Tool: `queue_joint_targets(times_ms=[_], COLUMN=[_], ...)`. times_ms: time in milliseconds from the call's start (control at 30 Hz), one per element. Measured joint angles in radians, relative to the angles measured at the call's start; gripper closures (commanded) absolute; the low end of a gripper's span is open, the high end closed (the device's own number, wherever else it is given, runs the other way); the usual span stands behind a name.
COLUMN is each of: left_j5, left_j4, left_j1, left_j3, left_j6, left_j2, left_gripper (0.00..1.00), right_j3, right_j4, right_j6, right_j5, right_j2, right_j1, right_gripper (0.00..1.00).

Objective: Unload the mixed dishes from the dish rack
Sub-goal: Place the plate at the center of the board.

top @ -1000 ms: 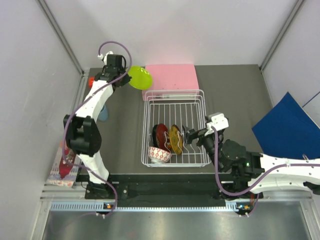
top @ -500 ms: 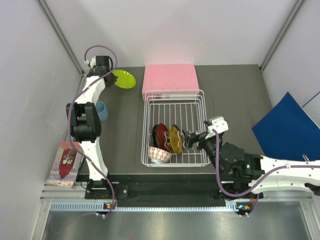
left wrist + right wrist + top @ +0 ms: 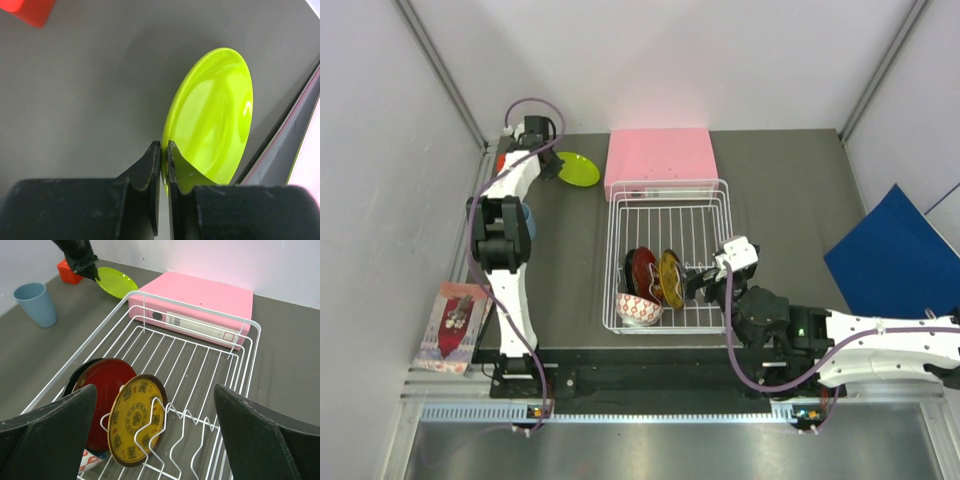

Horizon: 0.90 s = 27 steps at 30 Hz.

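My left gripper [image 3: 552,168] is shut on the rim of the lime green plate [image 3: 577,169] at the table's far left; in the left wrist view the gripper [image 3: 163,145] pinches the plate [image 3: 215,115], which is low over the table. The white wire dish rack [image 3: 670,186] holds the black-and-red plate [image 3: 642,268], the yellow-amber plate [image 3: 670,278] and the small patterned bowl [image 3: 638,309]. My right gripper [image 3: 695,280] is open and empty above the rack's front right; in its own view [image 3: 155,390] the yellow plate [image 3: 136,420] and the red plate [image 3: 105,385] stand between prongs. The light blue cup [image 3: 36,304] stands left of the rack.
A flat pink box [image 3: 660,155] lies against the rack's far side. A small red cube [image 3: 502,160] sits at the far left corner beside the green plate. A blue sheet [image 3: 895,255] leans at the right. A printed packet [image 3: 450,325] lies off the table's left edge.
My left arm has swung the green plate left, away from the pink box, and lowered it, still tilted, near the table. My right gripper has moved a little left over the rack.
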Motion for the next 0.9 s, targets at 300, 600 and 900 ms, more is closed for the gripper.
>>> queue_joint_targets(times_ms=[300,600,900], left_j5=[-0.034,-0.045,-0.003], left_j4=[-0.089,-0.156,-0.162], left_j1=[0.000,0.022,-0.035], left_j3=[0.034,0.039,0.023], left_j6=[0.028,0.016,-0.028], left_j2=[0.000,-0.002,-0.179], left_gripper=[0.44,0.21,0.18], right_j3=[0.000,0.000,0.007], right_j4=[-0.001,-0.016,-0.048], right_j6=[0.003,0.024,0.023], right_j5=[-0.008,-0.015,-0.026], right_j2=[0.015,0.006,0.029], right_j1=[-0.004,-0.004,-0.004], right_gripper=[0.00,0.00,0.00])
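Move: My left hand still pinches the green plate by its left edge, with the plate slanting down to the right; its middle is about 6 cm to my right and 4 cm lower, just over its spot on the board. The red block stands some 15 cm left and 2 cm farther out, the blue cup 12 cm left and 13 cm back, and the pink box's middle about 27 cm right and 4 cm ahead. From my right hand the plate lies roughly 37 cm ahead, 31 cm left and 23 cm below. I spread my left fingers from nearly shut to wide, letting go of the plate's edge, while I ease the hand back about 3 cm and slightly left at almost the same height, the wrist tipping a few degrees further down. Then I lift quickly, some 8 cm up and drifting 4 cm right, clear of the plate, as the wrist tips back up. ##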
